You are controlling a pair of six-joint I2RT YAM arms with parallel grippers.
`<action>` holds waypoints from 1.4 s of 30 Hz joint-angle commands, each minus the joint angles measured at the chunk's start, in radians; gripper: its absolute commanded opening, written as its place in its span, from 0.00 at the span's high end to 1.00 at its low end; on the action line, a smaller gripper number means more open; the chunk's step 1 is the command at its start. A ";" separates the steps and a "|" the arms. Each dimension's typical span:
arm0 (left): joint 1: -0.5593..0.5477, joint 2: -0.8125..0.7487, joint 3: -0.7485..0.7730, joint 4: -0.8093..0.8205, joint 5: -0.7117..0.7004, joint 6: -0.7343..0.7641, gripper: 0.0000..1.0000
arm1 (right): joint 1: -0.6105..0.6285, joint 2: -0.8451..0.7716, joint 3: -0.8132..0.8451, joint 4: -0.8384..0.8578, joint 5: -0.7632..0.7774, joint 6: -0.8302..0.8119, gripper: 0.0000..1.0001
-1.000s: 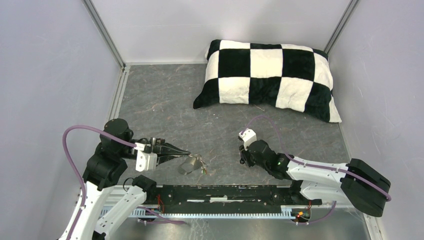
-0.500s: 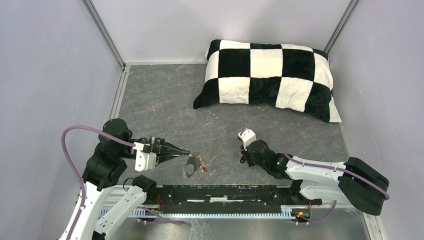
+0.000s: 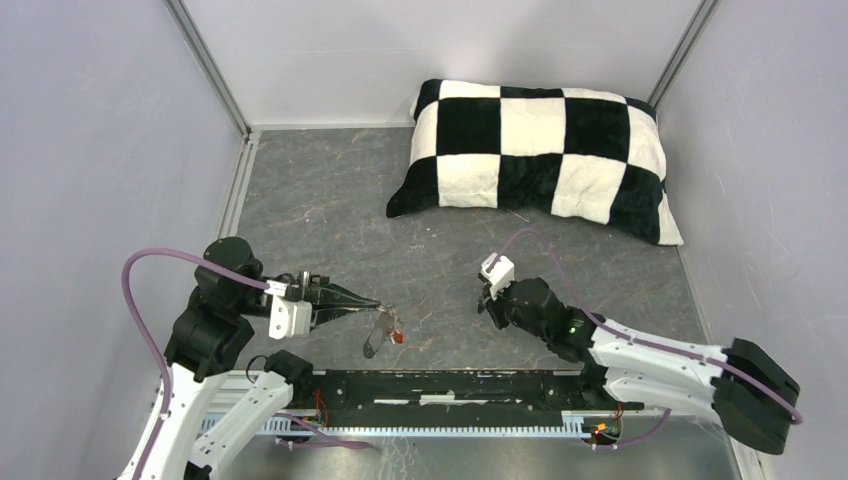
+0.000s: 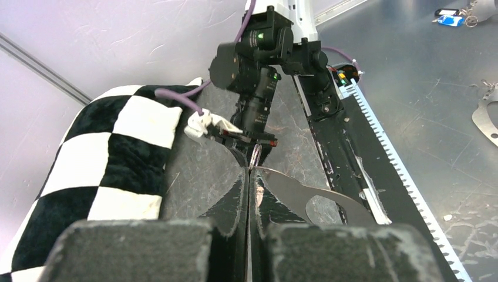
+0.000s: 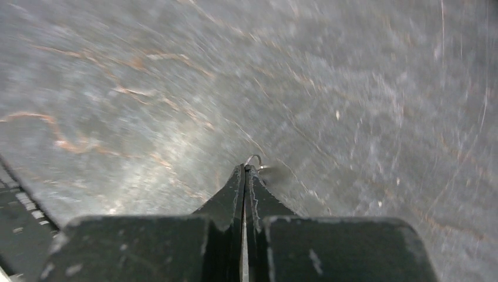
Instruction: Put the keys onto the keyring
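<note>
My left gripper is shut on the edge of the keyring, a flat grey fob that hangs tilted below the fingertips. In the left wrist view the keyring runs off to the right with its oblong slot showing. A red-tagged key dangles beside the fob. My right gripper is low over the table, right of the fob and apart from it. Its jaws are shut in the right wrist view, with a small wire ring sticking out past the right gripper; the picture is blurred.
A black-and-white checked pillow lies at the back right. Grey walls close in the table on three sides, and a black rail runs along the near edge. Beyond the rail, loose keys with a blue tag lie on the metal bench.
The right gripper has closed and its arm has lifted a little. The fob in the left gripper has swung from flat to nearly edge-on, and the red tag has shifted with it.
</note>
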 commanded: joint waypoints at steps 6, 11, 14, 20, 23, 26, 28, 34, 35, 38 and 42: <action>-0.001 0.027 -0.011 0.126 0.040 -0.161 0.98 | -0.001 -0.224 0.162 0.028 -0.558 -0.266 0.99; -0.002 0.090 0.001 0.125 0.101 -0.199 0.98 | 0.004 -0.184 0.351 -0.113 -0.736 -0.374 0.99; -0.001 0.100 -0.006 0.126 0.123 -0.212 0.98 | 0.010 -0.179 0.430 -0.160 -0.822 -0.438 0.99; -0.002 0.089 -0.014 0.126 0.147 -0.203 0.98 | 0.017 -0.087 0.613 -0.289 -0.940 -0.550 0.99; -0.002 0.086 -0.011 0.126 0.156 -0.203 0.98 | 0.038 -0.051 0.659 -0.296 -0.956 -0.583 0.99; -0.002 0.074 -0.011 0.126 0.165 -0.200 0.98 | 0.055 -0.031 0.672 -0.269 -0.958 -0.594 0.99; -0.001 0.070 -0.008 0.125 0.174 -0.204 0.98 | 0.059 -0.019 0.703 -0.296 -0.964 -0.621 0.99; -0.001 0.083 0.015 0.125 0.201 -0.187 0.98 | 0.084 0.010 0.780 -0.322 -0.973 -0.668 0.99; -0.001 0.086 0.016 0.125 0.200 -0.186 0.98 | 0.089 0.017 0.784 -0.316 -0.979 -0.668 0.99; -0.002 0.098 0.020 0.126 0.197 -0.179 0.98 | 0.099 0.034 0.781 -0.287 -0.987 -0.660 0.99; -0.001 0.111 0.031 0.126 0.185 -0.174 0.98 | 0.107 0.053 0.785 -0.275 -0.976 -0.661 0.99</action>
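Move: The keyring, with its hanging keys, is pinched in the left fingertips, about 12 cm back, 17 cm left and 29 cm above the right hand, whose shut tips already hold a key by its small ring, clear of the table. From the left hand that key is some 12 cm ahead, 17 cm right and 30 cm below. The grey plate hangs about 5 cm below the keyring and 2 cm nearer the base, the red key 3 cm right of that plate. The key, kept in the shut right fingers, is carried up about 28 cm, and back and left some 12 cm each, towards the keyring, fast at first and then easing. On the way the right wrist swings about 70 degrees counter-clockwise and tips up so its fingers face the left hand. The left hand keeps its pinch nearly in place, rolling and turning the keyring some 10 degrees. ##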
